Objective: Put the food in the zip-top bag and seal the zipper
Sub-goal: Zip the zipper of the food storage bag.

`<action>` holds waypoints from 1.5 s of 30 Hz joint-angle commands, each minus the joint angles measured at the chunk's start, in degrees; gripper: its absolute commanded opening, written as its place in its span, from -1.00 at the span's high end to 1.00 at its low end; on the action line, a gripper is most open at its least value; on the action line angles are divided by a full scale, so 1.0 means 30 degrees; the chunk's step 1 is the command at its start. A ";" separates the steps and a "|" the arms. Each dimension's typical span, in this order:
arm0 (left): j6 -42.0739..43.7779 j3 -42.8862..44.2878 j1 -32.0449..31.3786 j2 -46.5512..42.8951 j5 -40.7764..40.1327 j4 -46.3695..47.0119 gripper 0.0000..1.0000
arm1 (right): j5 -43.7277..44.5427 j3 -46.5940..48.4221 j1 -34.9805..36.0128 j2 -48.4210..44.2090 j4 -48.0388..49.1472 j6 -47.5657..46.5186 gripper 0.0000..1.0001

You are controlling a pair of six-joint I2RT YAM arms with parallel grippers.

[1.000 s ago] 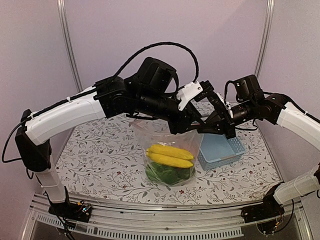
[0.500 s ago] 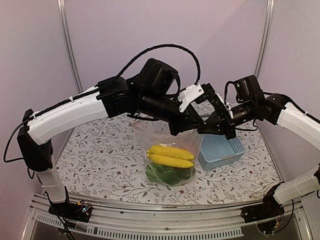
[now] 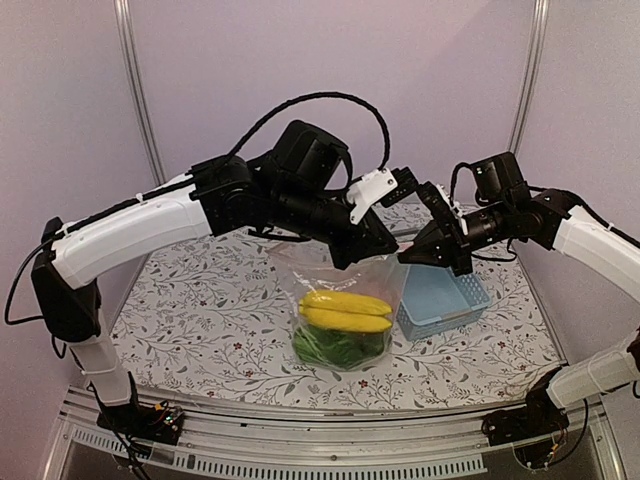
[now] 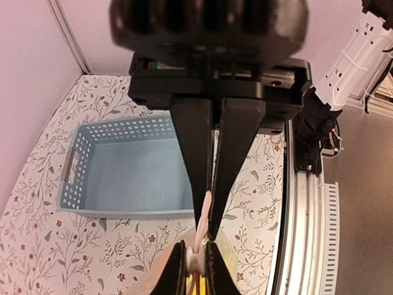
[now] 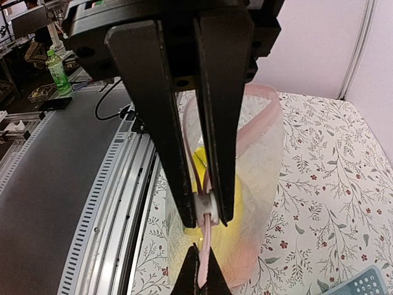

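Observation:
The clear zip-top bag (image 3: 345,300) hangs upright between both grippers, with yellow bananas (image 3: 346,310) and a green pepper (image 3: 335,346) inside. My left gripper (image 3: 378,248) is shut on the white slider (image 4: 196,259) of the zipper; it also shows in the left wrist view (image 4: 196,249) and the right wrist view (image 5: 209,218). My right gripper (image 3: 412,254) is shut on the pink zipper strip's end (image 5: 206,246), just beyond the slider, tips almost touching the left ones. Behind the slider the bag mouth (image 5: 264,101) gapes open.
The light-blue basket (image 3: 442,297) stands on the flowered tablecloth just right of the bag, under the right gripper. The metal rail along the table's near edge (image 3: 330,420) runs below. Pale walls stand at the back, left and right.
My left gripper has shifted slightly left along the bag mouth. The bag and bananas have swung a little. The right gripper holds almost still.

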 commanded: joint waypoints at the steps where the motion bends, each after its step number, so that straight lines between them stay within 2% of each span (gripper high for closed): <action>1: -0.0276 -0.1210 0.0811 -0.1331 -0.1284 -0.1887 0.85 | -0.0553 -0.0086 -0.0624 -0.0624 0.0542 0.0466 1.00; 17: -0.0916 -0.6598 0.2117 -0.6004 -0.2503 -0.1770 0.85 | -0.0220 -0.0283 -0.2184 -0.0339 0.1017 0.0499 1.00; 45: -0.1865 -1.1215 0.3306 -1.0746 -0.3769 -0.1858 0.85 | -0.0212 0.0075 -0.2820 0.0294 0.1095 0.0822 1.00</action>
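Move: The left hand, pinching the white slider, has the left end of the bag's zipper about 17 cm to its left, roughly 1 cm farther out and 2 cm lower; the bananas hang inside some 5 cm left, 2 cm back and 14 cm below. From the right hand, pinching the zipper's right end, that left end is about 20 cm left, 1 cm ahead and 1 cm lower; the basket is 18 cm right, 12 cm ahead and 25 cm below. Leftward in one steady pull, the left hand draws the slider along the zipper from beside the right fingers towards the bag's left end, about 15 cm, sinking slightly and turning some 15 degrees counter-clockwise, its pinch kept. The right hand keeps hold of the zipper's right end and eases forward and a little right, away from the slider. ##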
